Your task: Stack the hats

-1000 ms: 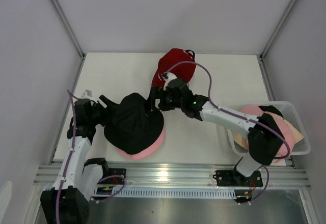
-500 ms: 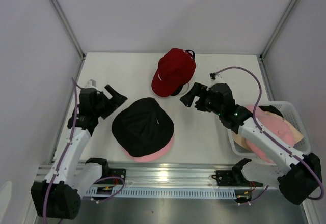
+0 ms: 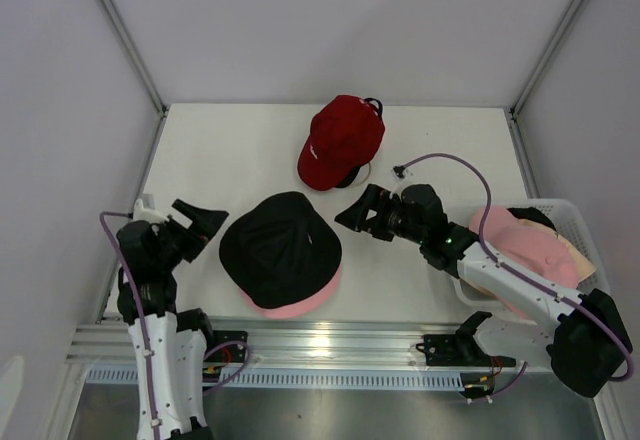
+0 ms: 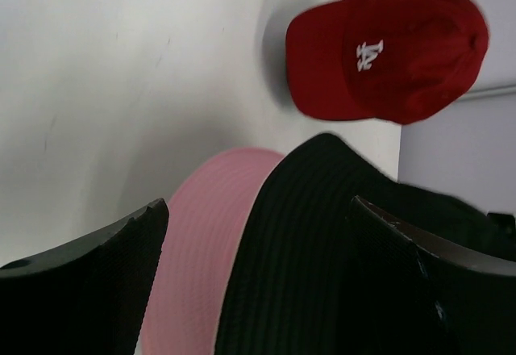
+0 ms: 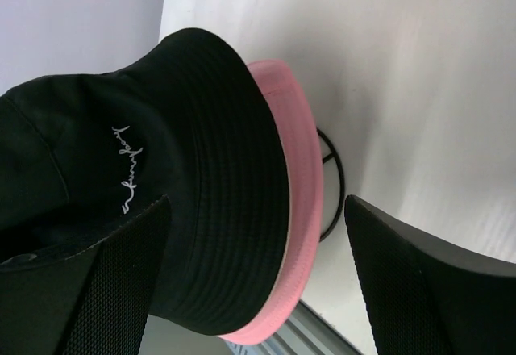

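Note:
A black bucket hat (image 3: 280, 248) lies on top of a pink bucket hat, whose brim (image 3: 300, 305) shows along the near edge. A red cap (image 3: 340, 140) sits behind them, and a black strap pokes out from under it. My left gripper (image 3: 200, 222) stands open just left of the stack, touching nothing. My right gripper (image 3: 355, 215) is open to the right of the stack, apart from it. The left wrist view shows the black hat (image 4: 322, 250), the pink brim (image 4: 201, 242) and the red cap (image 4: 387, 52) beyond the open left gripper (image 4: 258, 204). The right wrist view shows the black hat (image 5: 161, 129) and the pink brim (image 5: 302, 194) beyond the empty right gripper (image 5: 258, 202).
A white mesh basket (image 3: 585, 222) stands at the right edge and holds a pink hat (image 3: 525, 245) with black and cream fabric beside it. A thin black loop (image 5: 337, 185) lies on the table next to the pink brim. White walls close in the table on three sides.
Both grippers have let go of the black hat, which now lies flat on the pink one. The left arm has pulled back to the near left. The right gripper swung away right.

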`<state>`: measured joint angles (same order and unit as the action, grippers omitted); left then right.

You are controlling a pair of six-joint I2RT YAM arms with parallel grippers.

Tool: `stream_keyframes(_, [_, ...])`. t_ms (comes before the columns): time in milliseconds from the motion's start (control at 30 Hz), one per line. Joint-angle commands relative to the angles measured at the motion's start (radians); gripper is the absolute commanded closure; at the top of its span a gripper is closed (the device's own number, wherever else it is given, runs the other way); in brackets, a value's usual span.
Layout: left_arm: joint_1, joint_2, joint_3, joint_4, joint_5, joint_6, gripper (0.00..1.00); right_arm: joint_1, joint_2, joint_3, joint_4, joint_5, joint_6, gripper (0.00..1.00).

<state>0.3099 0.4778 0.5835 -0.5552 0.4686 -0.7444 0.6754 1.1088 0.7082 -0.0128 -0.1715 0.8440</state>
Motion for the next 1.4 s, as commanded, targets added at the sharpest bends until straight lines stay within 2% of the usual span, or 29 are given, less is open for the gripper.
stream_keyframes(0, [0.009,-0.062,-0.065,-0.034,0.096,-0.065,0.05,0.023,0.028,0.010,0.119,-0.023,0.043,0.10])
stream_keyframes(200, [0.008,-0.139,-0.116,-0.043,0.117,-0.096,0.06,0.047,0.039,-0.006,0.131,0.033,0.040,0.13])
stream_keyframes(267, [0.008,-0.145,-0.132,-0.034,0.139,-0.108,0.07,0.049,0.048,-0.009,0.139,0.033,0.041,0.18])
stream_keyframes(467, [0.008,-0.182,-0.146,-0.044,0.170,-0.145,0.18,0.078,0.089,-0.006,0.142,0.056,0.049,0.22])
stream_keyframes(567, [0.009,-0.186,-0.143,-0.061,0.169,-0.153,0.29,0.092,0.098,-0.016,0.148,0.064,0.059,0.22])
stream_keyframes(600, [0.008,-0.186,-0.146,-0.061,0.168,-0.154,0.39,0.093,0.100,-0.019,0.146,0.076,0.061,0.23])
stream_keyframes(667, [0.009,-0.185,-0.151,-0.058,0.168,-0.162,0.51,0.104,0.097,-0.027,0.136,0.090,0.069,0.22])
stream_keyframes(700, [0.008,-0.185,-0.154,-0.055,0.165,-0.162,0.60,0.105,0.092,-0.044,0.134,0.102,0.076,0.22])
stream_keyframes(767, [0.009,-0.185,-0.165,-0.054,0.165,-0.167,0.69,0.110,0.071,-0.071,0.163,0.105,0.108,0.23])
stream_keyframes(800, [0.009,-0.180,-0.165,-0.052,0.163,-0.168,0.77,0.112,0.065,-0.085,0.175,0.106,0.119,0.23])
stream_keyframes(900, [0.008,-0.180,-0.182,-0.032,0.168,-0.176,0.90,0.124,0.052,-0.111,0.214,0.110,0.136,0.25])
stream_keyframes(1000, [0.008,-0.180,-0.206,-0.018,0.165,-0.179,0.99,0.141,0.071,-0.105,0.221,0.104,0.150,0.25])
stream_keyframes(1267, [0.008,-0.234,-0.229,-0.029,0.153,-0.179,0.99,0.161,0.074,-0.162,0.321,0.098,0.253,0.29])
stream_keyframes(1367, [0.008,-0.252,-0.228,-0.040,0.134,-0.171,0.99,0.165,0.056,-0.170,0.327,0.110,0.271,0.35])
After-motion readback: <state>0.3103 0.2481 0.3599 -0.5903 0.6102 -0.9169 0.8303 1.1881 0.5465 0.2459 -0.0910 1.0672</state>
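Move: The black bucket hat lies loose on the pink hat between the two hands. Its middle is about 18 cm right and 4 cm back of the left hand and 19 cm left and 7 cm back of the right, some 6 cm lower than either. From the right hand, the pink hat's middle is roughly 16 cm left, 9 cm back and 9 cm down, and the red cap about 23 cm ahead, 4 cm left and 8 cm down. The left hand sinks about 5 cm while going some 3 cm right and back to the near-left rim of the black hat, its left side rolling down by some 15 degrees, and shuts its wide-open fingers completely so that they pinch the brim edge. The right hand first slips left, then comes down and back towards the hat's right brim, ending about 4 cm lower and 4 cm farther left, its fingers narrowing only partly and still open astride the brim edge. ##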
